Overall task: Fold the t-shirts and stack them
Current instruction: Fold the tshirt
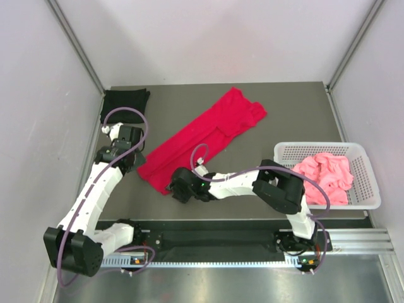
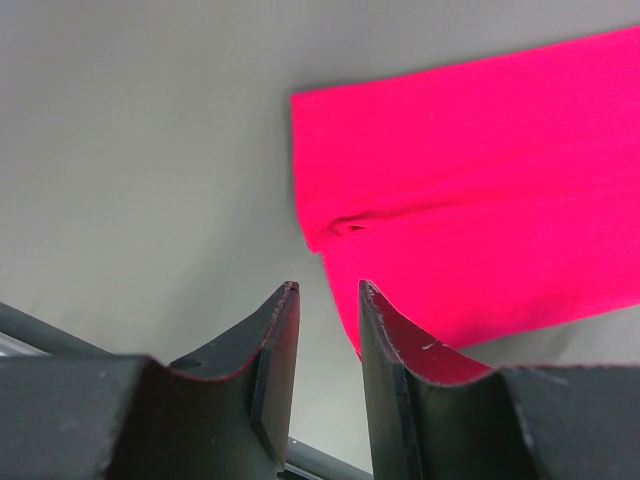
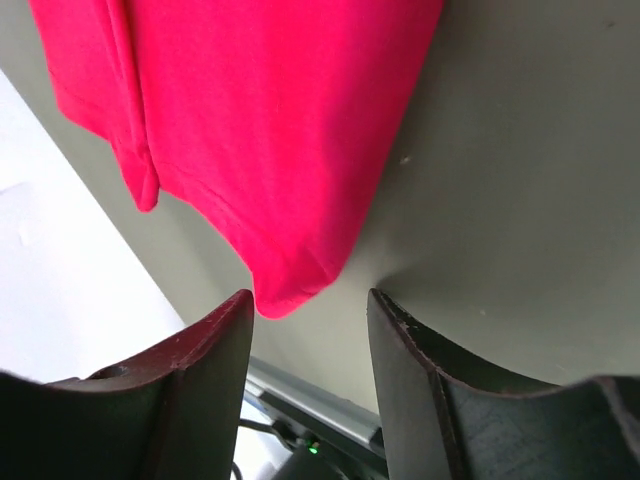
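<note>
The red t-shirt [image 1: 202, 136] lies in a long folded strip, running diagonally across the table. A black t-shirt [image 1: 125, 103] sits folded at the back left corner. The salmon pink t-shirt [image 1: 325, 173] is crumpled inside the white basket [image 1: 315, 146]. My left gripper [image 1: 134, 164] hovers at the strip's near left corner, jaws a little apart and nothing between them; the red t-shirt [image 2: 480, 200] lies just ahead and to the right of the left gripper [image 2: 328, 290]. My right gripper [image 1: 173, 188] is open at the near corner of the red t-shirt [image 3: 270, 120], whose tip lies just ahead of the right gripper [image 3: 310, 297].
The basket stands at the table's right edge. A metal rail [image 1: 252, 243] carrying the arm bases runs along the near edge. Pale walls enclose the grey table [image 1: 297, 113] on three sides.
</note>
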`<state>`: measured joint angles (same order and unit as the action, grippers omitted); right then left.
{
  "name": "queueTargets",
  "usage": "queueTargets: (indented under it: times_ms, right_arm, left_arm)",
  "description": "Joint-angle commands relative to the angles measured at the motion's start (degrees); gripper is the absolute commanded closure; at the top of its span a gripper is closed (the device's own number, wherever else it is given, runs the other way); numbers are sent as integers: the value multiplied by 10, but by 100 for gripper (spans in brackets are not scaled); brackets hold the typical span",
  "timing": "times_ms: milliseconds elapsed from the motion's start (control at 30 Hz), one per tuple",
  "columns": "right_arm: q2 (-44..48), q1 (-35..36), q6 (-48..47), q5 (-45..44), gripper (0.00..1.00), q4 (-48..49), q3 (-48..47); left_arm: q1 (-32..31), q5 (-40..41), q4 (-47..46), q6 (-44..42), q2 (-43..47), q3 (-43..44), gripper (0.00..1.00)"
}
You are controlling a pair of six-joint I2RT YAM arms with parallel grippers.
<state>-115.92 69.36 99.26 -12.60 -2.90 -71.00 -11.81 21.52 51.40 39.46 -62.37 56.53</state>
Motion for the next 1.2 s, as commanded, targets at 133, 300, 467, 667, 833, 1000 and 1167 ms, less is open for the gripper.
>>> queueTargets:
  times_ms: [133,300,467,667,833,1000,1167]
  right_arm:
    - [-18,9,45,-21,52,-19,-12]
    - [-23,-3,40,-16,59,-10,1]
    - [-35,-17,11,7,62,10,4]
    - [-42,-30,-29,34,75,40,13]
    - [-24,-38,-96,60,99,47,33]
    - [10,-42,-215,115,100,31,59]
    - [87,-40,-339,153,100,-12,116]
  left_arm:
    - [-21,34,5,2,15,21,64]
    - [-31,44,4,-4,14,23,64]
    - [-36,46,0,-11,12,22,64]
    - [-36,38,-11,-27,17,9,64]
    - [-36,24,-20,-55,24,2,64]
    - [-36,-60,-38,-110,30,-4,64]
    - [-36,-191,-61,-151,34,-18,64]
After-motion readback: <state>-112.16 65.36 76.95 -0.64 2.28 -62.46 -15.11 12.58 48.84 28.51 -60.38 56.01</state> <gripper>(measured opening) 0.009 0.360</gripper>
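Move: Just under the right hand's half-open fingers, about 2 cm down and 1 cm ahead, lies the near corner of the red t-shirt strip; the strip's other lower corner is some 12 cm to the left and 7 cm ahead of this hand. The strip's far end lies about 33 cm ahead and 28 cm right, the black folded shirt roughly 32 cm ahead and 17 cm left. From the left hand, the near corner is about 13 cm right, 6 cm back and 14 cm below. Sinking a couple of centimetres and easing slightly forward, the right hand shuts its fingers and pinches the near corner of the red shirt, then drags it low over the table about 4 cm right and 3 cm back while turning some 20 degrees counter-clockwise. Late on, the left hand, still partly open and clear above the table, moves about 3 cm right and turns clockwise. ##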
